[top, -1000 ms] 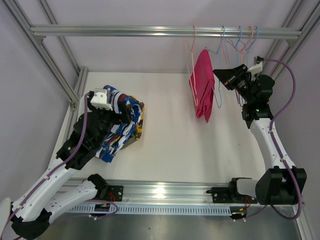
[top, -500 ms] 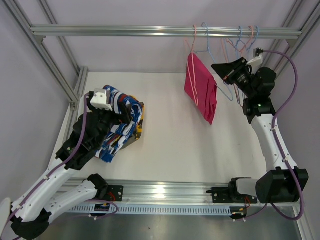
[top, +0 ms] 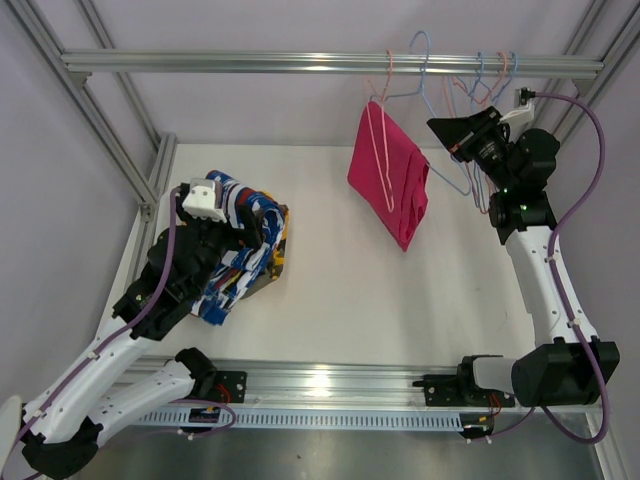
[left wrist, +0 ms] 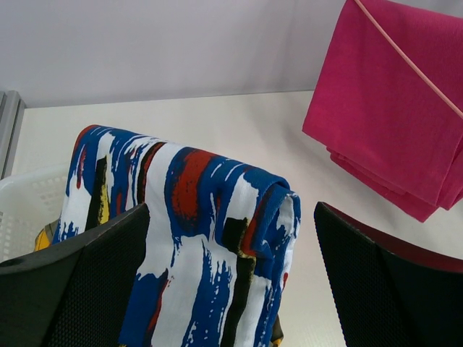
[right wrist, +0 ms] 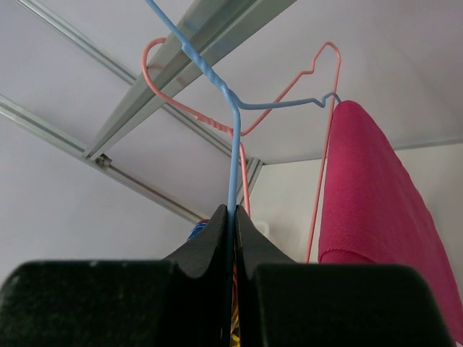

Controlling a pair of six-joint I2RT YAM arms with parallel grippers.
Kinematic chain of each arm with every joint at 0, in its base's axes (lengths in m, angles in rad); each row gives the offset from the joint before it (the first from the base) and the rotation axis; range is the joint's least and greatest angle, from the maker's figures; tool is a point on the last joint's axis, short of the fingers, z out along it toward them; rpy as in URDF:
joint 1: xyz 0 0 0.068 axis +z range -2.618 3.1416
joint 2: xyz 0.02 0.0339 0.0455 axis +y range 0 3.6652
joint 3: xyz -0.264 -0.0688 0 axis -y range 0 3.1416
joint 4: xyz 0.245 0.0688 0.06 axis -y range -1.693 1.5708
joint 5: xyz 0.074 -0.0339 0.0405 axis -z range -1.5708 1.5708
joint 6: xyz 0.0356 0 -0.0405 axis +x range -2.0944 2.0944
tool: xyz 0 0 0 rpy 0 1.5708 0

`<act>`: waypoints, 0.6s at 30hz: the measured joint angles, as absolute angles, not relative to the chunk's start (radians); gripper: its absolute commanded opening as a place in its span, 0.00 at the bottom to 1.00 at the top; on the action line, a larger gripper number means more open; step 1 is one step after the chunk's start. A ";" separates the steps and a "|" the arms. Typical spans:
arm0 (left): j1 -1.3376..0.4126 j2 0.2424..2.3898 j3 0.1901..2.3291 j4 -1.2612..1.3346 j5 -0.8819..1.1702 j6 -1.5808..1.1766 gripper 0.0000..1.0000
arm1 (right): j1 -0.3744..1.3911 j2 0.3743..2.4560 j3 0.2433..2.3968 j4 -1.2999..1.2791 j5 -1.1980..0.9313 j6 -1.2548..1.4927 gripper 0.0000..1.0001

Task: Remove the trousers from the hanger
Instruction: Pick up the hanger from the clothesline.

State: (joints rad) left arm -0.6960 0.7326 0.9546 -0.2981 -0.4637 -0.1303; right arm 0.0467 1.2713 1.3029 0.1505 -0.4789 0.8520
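Note:
The magenta pink trousers [top: 390,185] hang folded over a blue hanger [top: 378,150] under the top rail, swung out to the left and tilted. My right gripper [top: 447,138] is shut on the wire of that blue hanger [top: 425,60] just right of them. In the right wrist view the fingertips [right wrist: 217,224] pinch the blue hanger [right wrist: 233,144], whose end meets the pink hanger [right wrist: 322,144] beside the trousers [right wrist: 376,217]. My left gripper [left wrist: 231,282] stands open over the blue-red-white patterned trousers [left wrist: 188,238], lying atop a pile [top: 240,270] at the left.
The pile sits in a white basket [left wrist: 25,202]. Several more pink and blue hangers [top: 490,72] hang on the aluminium rail [top: 250,62] at the right. Frame posts [top: 150,185] border the white table on the left.
My right gripper has lifted the blue hanger up and leftward, and the magenta trousers on the blue hanger have swung further left. The left arm has not moved.

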 measured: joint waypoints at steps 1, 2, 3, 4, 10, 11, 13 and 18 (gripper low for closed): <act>-0.696 0.732 0.955 -0.298 -0.464 -0.130 0.99 | 0.047 1.271 1.303 0.150 -0.475 0.852 0.00; -0.696 0.732 0.955 -0.298 -0.464 -0.130 0.99 | 0.047 1.270 1.303 0.147 -0.468 0.851 0.00; -0.696 0.733 0.955 -0.298 -0.464 -0.130 0.99 | 0.047 1.268 1.303 0.144 -0.461 0.846 0.00; -0.696 0.733 0.954 -0.298 -0.464 -0.130 0.99 | 0.047 1.265 1.304 0.138 -0.453 0.840 0.00; -0.697 0.733 0.953 -0.298 -0.464 -0.130 1.00 | 0.047 1.251 1.374 0.050 -0.419 0.791 0.00; -0.697 0.733 0.953 -0.297 -0.464 -0.130 0.99 | 0.047 1.247 1.390 0.031 -0.413 0.781 0.00; -0.698 0.735 0.950 -0.296 -0.464 -0.130 0.99 | 0.047 1.238 1.420 0.004 -0.400 0.758 0.00; -0.699 0.735 0.944 -0.294 -0.464 -0.130 0.99 | 0.046 1.181 1.450 -0.060 -0.371 0.702 0.00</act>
State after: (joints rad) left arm -0.6987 0.7353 0.9440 -0.2935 -0.4641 -0.1299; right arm 0.0460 1.1809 1.4498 -0.0605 -0.3714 0.7025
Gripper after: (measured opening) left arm 0.994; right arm 0.069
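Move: In the right fingers is the near wire of the blue hanger, its hook already raised at the rail; the pink trousers on it hang with their middle about 10 cm ahead of that hand, 6 cm left and 9 cm below. The rail runs roughly 9 cm ahead and 10 cm above. An empty pink hanger hangs some 11 cm ahead and 7 left, the cluster of spare hangers 9 ahead and 10 right. From the left hand the trousers are about 22 cm ahead, 27 right and roughly level. Easing first a little to the right, the right arm then lifts the blue hanger faster and faster, about 5 cm up, drawing it back some 3 cm and right 2 cm to bring its hook higher over the rail. The shut fingers keep their pinch on the wire while the wrist turns roughly 10 degrees, mostly clockwise, with the fingertips tipping slightly up. ##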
